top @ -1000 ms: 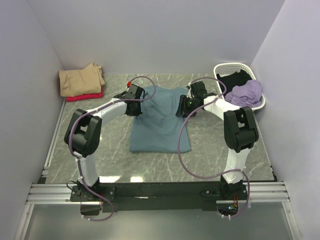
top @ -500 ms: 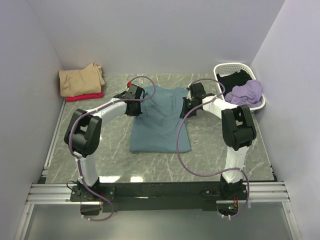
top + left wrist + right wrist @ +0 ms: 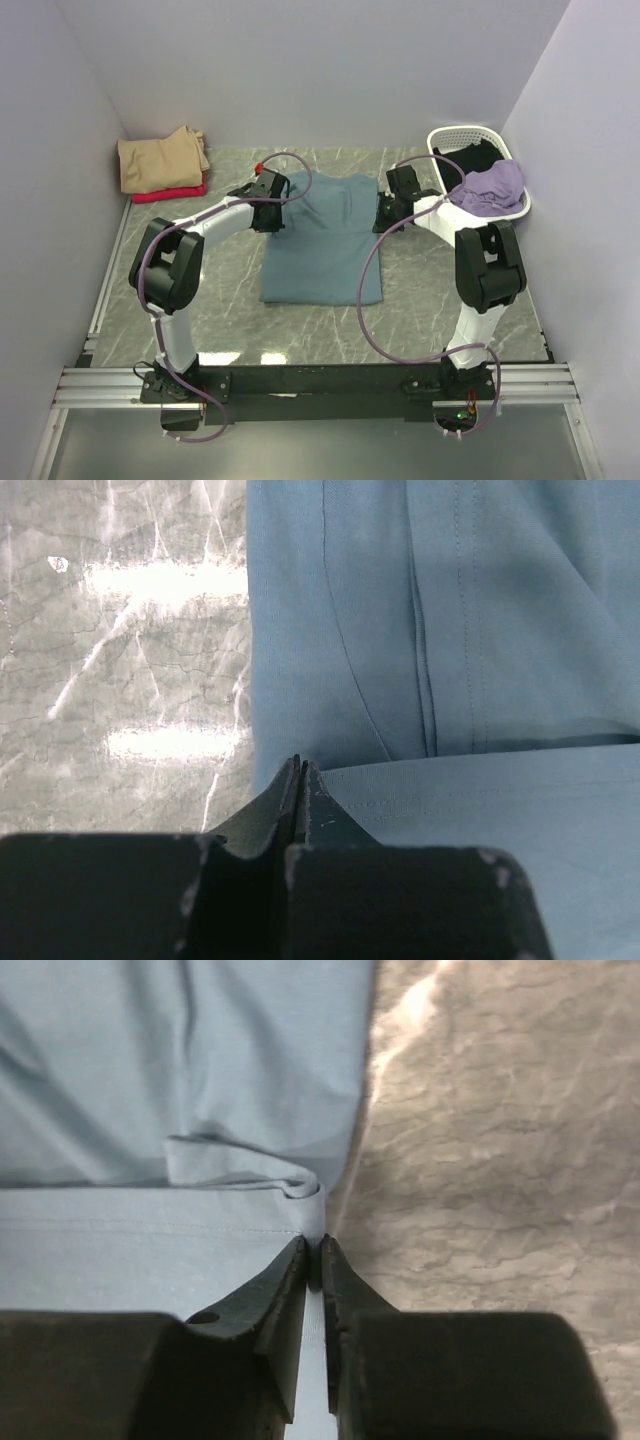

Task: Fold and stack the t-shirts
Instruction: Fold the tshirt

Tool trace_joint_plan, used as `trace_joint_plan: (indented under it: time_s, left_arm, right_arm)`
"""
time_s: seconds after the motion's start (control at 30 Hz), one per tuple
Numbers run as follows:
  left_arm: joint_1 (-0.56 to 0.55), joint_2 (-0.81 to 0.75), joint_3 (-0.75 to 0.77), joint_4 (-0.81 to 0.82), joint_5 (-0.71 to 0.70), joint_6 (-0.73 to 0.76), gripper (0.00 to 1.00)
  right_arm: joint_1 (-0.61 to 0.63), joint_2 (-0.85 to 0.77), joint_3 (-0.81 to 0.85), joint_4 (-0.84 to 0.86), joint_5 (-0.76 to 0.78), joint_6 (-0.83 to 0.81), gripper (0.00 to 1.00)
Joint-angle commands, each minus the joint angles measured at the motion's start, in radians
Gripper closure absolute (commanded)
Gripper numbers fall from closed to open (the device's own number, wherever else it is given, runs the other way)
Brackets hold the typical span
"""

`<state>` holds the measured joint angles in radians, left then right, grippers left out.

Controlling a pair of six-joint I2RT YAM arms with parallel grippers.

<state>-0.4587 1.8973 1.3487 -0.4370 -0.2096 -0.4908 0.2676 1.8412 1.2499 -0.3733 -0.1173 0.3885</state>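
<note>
The teal-blue t-shirt [image 3: 322, 245] lies flat in the middle of the table, neck toward the back. My left gripper [image 3: 272, 215] sits at its left edge about halfway down. In the left wrist view that gripper [image 3: 298, 767] is shut, with a raised hemmed fold of the shirt [image 3: 500, 630] running into its tips. My right gripper [image 3: 388, 212] is at the shirt's right edge. The right wrist view shows it [image 3: 313, 1245] shut on a small curled fold of the teal cloth [image 3: 150, 1060]. A folded tan t-shirt [image 3: 163, 158] rests on a red one [image 3: 172, 194] at the back left.
A white lattice basket [image 3: 447, 138] stands at the back right, holding a lilac shirt [image 3: 492, 185] and a black one [image 3: 468, 158]. Walls close in the table on the left, back and right. Purple cables loop from both arms over the near part of the table.
My right gripper has moved outward from over the shirt to its right edge and closed on a fold of cloth. The left arm has not moved.
</note>
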Motion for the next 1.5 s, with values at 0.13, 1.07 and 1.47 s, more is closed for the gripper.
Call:
trace_joint_plan:
  time_s: [0.13,1.07,1.47]
  left_arm:
    - [0.003,0.028,0.040,0.003,-0.043,0.023,0.52]
    - [0.002,-0.716,-0.864,0.399,0.193,-0.246,0.01]
    - [0.002,-0.926,-1.049,0.492,0.297,-0.290,0.01]
  right_arm:
    - [-0.011,0.023,0.028,0.002,0.077,0.023,0.46]
    - [-0.011,-0.533,-0.671,0.168,-0.214,0.147,0.32]
    - [-0.013,-0.577,-0.791,0.251,-0.294,0.207,0.32]
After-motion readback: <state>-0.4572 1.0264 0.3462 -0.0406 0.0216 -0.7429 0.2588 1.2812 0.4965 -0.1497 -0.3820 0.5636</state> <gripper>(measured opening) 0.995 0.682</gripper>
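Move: Each hand stands on its own corner of the t-shirt's hem, which is already folded up across the chest, with the corner just under the fingertips. The left hand goes next for the lower left corner of the near fold, some 19 cm back, about 3 cm to its left and 3 cm lower. The right hand goes for the lower right corner, some 19 cm straight back and 3 cm lower. The collar lies about 15 cm ahead, 9 cm right of the left hand and 12 cm left of the right. Both hands let go of the hem corners, the left fingers spreading from shut to fully open and the right from nearly shut to about two thirds, while each dips a centimetre and eases 3 cm or so outward, off the shirt's side edges. They then lift in a low hop and swing back about 18 cm towards the robot along the shirt's sides, coming down low at the corners of the near fold, inner sides rolling up (left hand some 25 degrees, right about 15) and the right hand drifting back in by its 3 cm, the open fingers ending around the corners without closing. ##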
